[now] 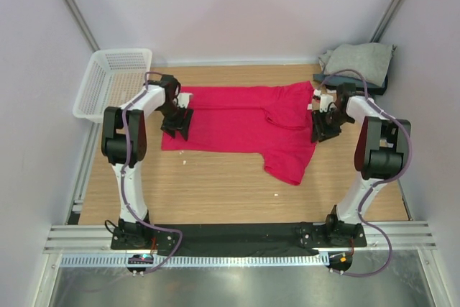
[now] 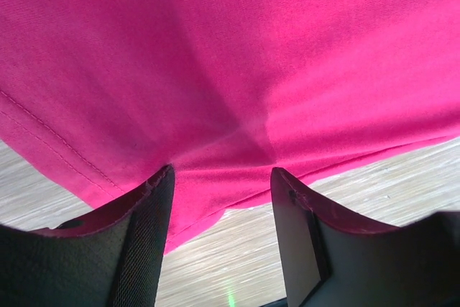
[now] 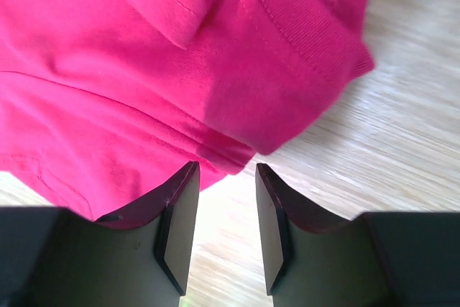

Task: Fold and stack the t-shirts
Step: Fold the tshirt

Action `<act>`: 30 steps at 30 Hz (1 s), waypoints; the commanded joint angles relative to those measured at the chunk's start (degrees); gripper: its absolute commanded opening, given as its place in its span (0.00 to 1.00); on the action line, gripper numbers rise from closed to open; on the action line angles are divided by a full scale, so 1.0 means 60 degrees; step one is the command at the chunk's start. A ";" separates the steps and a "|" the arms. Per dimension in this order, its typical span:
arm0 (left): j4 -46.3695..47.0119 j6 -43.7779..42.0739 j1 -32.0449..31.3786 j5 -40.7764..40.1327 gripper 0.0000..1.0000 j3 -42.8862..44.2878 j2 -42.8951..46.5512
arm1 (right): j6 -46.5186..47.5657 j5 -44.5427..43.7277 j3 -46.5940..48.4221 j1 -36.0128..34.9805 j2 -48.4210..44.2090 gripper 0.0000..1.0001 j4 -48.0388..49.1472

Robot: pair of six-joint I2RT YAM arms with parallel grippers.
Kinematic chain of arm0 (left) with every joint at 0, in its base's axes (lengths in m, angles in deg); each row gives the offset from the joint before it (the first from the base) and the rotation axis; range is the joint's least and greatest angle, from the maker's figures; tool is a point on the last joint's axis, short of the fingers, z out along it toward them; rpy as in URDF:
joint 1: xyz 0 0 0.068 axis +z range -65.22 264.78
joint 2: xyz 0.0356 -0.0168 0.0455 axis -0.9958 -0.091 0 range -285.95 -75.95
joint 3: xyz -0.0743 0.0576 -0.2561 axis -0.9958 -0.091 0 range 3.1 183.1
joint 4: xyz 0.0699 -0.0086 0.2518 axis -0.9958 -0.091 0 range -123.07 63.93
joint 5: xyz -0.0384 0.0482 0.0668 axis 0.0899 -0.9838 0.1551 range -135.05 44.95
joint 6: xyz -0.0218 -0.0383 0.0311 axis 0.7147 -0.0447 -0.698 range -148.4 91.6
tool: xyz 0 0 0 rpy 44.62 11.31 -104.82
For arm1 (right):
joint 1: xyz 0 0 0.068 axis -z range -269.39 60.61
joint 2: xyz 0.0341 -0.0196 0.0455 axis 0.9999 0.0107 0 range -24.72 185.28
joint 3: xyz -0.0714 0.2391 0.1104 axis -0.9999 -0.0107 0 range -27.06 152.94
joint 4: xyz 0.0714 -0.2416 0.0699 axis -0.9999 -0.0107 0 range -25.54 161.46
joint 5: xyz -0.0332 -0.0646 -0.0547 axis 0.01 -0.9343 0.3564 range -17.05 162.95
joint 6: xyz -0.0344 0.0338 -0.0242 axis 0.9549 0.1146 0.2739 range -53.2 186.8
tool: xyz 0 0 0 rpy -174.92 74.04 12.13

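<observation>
A crimson-pink t-shirt lies spread flat across the wooden table, one sleeve reaching toward the near side. My left gripper sits at the shirt's left edge. In the left wrist view that gripper is open, the pink hem lying just at its fingertips, with bare table between the jaws. My right gripper is at the shirt's right edge by the collar. In its wrist view the gripper is open, and the folded pink cloth ends just ahead of the tips.
A folded light grey t-shirt rests on a dark blue-grey one at the back right corner. A white mesh basket stands at the back left. Walls close in the table on three sides.
</observation>
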 commanded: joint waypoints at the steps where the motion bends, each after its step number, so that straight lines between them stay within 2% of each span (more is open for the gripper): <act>1: -0.0013 0.0154 0.0100 0.0688 0.57 0.0094 0.0590 | 0.0507 0.0367 0.0781 0.0027 -0.0467 0.43 -0.0797; 3: -0.0029 0.0170 -0.0061 0.0881 0.58 0.0022 0.1162 | 0.0784 0.0645 0.0782 0.0027 -0.1198 0.43 -0.1309; 6: 0.0220 0.0023 -0.0383 0.0999 0.61 -0.0548 0.2597 | 0.2173 0.0691 0.0287 -0.0032 -0.2967 0.43 -0.1517; 8: 0.0439 0.0008 -0.0486 0.1014 0.61 -0.0725 0.3431 | 0.3560 0.0487 -0.0693 -0.0076 -0.4008 0.44 -0.1066; 9: 0.0455 0.0038 -0.0472 0.0999 0.62 -0.0784 0.3610 | 0.3931 0.0428 -0.1074 -0.0076 -0.5086 0.44 -0.0845; 10: 0.0499 0.0009 -0.0486 0.0941 0.62 -0.0799 0.3757 | 0.4327 0.0384 -0.1861 -0.0076 -0.5532 0.44 -0.0625; 12: 0.0616 -0.0078 -0.0486 0.0548 0.62 -0.0857 0.4021 | 0.5221 0.0485 -0.2467 -0.0134 -0.6556 0.44 -0.0373; 20: 0.0792 -0.0021 -0.0486 0.0003 0.62 -0.1078 0.3905 | 0.8707 0.0720 -0.5045 -0.0574 -0.8420 0.42 -0.0989; 25: 0.0850 -0.0065 -0.0486 -0.0349 0.61 -0.1122 0.3627 | 1.0903 0.1349 -0.6465 -0.0982 -0.9607 0.44 -0.1062; 30: 0.0880 -0.0065 -0.0486 -0.0568 0.61 -0.1195 0.3451 | 1.1537 0.1848 -0.7141 -0.1642 -1.0953 0.45 -0.1384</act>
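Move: The sleeve end of the t-shirt, sticking out towards the robot, lies about 13 cm back and 8 cm left of the right hand, about 2 cm lower. The folded-over flap is some 7 cm to the right hand's left and 8 cm farther out, the shirt's middle about 24 cm left and 5 cm out, and a white scrap some 17 cm back and 13 cm left. From the left hand the sleeve end is roughly 13 cm back and 34 cm right. Up off the shirt's right edge, then back about 16 cm and a little left, the right hand arcs over to the protruding sleeve end, sinking again beside it, turning some 65 degrees counter-clockwise with fingertips tilting forward. The left hand lifts off the near left corner, rises about 14 cm, then settles back some 4 cm. Both grippers stay open. ##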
